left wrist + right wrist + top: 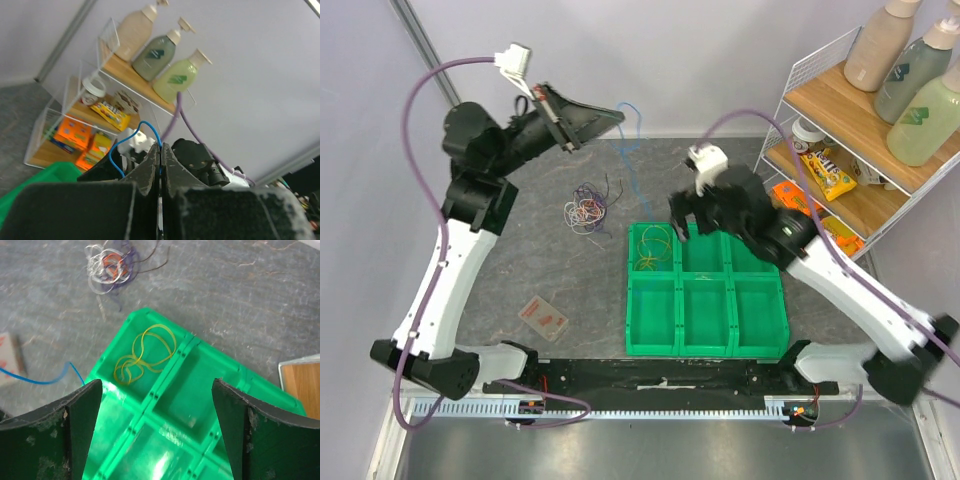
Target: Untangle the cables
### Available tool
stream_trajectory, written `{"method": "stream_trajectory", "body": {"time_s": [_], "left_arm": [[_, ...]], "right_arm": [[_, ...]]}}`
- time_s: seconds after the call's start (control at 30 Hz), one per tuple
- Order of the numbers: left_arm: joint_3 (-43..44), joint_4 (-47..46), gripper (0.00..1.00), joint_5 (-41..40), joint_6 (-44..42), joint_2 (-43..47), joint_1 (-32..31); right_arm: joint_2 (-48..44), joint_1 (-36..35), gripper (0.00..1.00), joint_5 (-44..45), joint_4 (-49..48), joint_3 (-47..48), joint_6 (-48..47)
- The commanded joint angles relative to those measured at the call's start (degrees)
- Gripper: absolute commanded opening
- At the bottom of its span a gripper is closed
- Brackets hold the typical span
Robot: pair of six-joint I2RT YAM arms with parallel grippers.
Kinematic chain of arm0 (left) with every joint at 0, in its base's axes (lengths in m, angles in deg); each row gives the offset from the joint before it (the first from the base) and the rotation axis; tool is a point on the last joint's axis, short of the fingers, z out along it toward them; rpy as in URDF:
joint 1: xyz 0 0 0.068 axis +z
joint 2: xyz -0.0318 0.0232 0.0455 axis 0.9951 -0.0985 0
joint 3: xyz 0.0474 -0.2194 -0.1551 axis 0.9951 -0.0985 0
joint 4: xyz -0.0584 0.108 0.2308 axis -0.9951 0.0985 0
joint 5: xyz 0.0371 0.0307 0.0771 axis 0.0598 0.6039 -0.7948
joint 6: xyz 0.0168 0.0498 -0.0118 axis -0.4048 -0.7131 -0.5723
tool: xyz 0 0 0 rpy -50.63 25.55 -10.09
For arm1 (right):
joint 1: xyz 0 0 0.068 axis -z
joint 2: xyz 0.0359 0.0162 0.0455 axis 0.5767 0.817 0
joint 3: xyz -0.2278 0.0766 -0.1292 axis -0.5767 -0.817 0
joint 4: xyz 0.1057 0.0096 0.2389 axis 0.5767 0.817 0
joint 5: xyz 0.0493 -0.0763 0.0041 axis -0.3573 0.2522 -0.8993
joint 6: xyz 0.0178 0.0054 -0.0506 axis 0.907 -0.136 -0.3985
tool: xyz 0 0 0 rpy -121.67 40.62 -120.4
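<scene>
The cables [588, 208] lie as a small tangle of purple, white and orange loops on the grey table, also visible as the cables [107, 267] in the right wrist view. A yellow cable [653, 250] rests in the far-left compartment of the green tray [705, 345]. My left gripper [618, 115] is raised at the back and shut on a thin blue wire [633, 160] that hangs down toward the table; the left gripper [160, 146] pinches the blue wire [125, 145] at its tips. My right gripper [157, 390] hovers open over the tray, holding nothing.
A wire shelf [840, 150] with bottles and snack packs stands at the right, close to the right arm. A small flat packet [544, 318] lies near the front left. The tray's other compartments [200, 385] look bare.
</scene>
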Motion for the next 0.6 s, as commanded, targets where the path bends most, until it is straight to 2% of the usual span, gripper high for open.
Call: {"method": "stream_trajectory", "body": {"time_s": [0.0,0.1,0.2,0.43,0.57], "left_arm": [[0.0,-7.7,0.02,2.7,4.0,-1.2,-5.3],[-0.4,-8.2,0.02,2.7,4.1,-1.9,-7.1],[-1.2,-8.3,0.02,2.6,4.2,-1.5,-8.2],[-2.1,-8.2,0.02,4.3,5.3,0.2,-8.5],[-2.1,-7.2,0.02,5.5,5.0,0.7,-8.4]], "right_arm": [[-16.0,-0.1,0.98,-10.0,-10.1,-14.2,-4.4],[-22.9,-0.1,0.98,-15.7,-13.0,-17.3,-4.6],[-25.1,-0.1,0.98,-17.9,-14.8,-17.4,-5.1],[-19.8,0.0,0.98,-24.7,-21.9,-13.7,-4.1],[-15.6,-0.1,0.92,-23.2,-25.6,-10.0,-3.2]]}}
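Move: The blue cable hangs from the closed left fingers; its lower part is roughly 22 cm below the left hand and about 1 cm to its right. From the open right hand, that lower part is some 3 cm back, 8 cm left and 4 cm up. On the table level about 27 cm below the right hand, the yellow cable in the green bin lies some 3 cm ahead and 7 cm left, and the remaining tangle about 16 cm ahead and 22 cm left. Keeping its pinch on the blue cable high above the table, the left hand eases about 4.5 cm right and 3 cm back, turning slightly clockwise. The right hand, fingers wide open, first draws back about 8 cm and a little right, then rises some 6 cm while curving left, turning about 20 degrees counter-clockwise and tipping its fingers upward to face the hanging cable. ##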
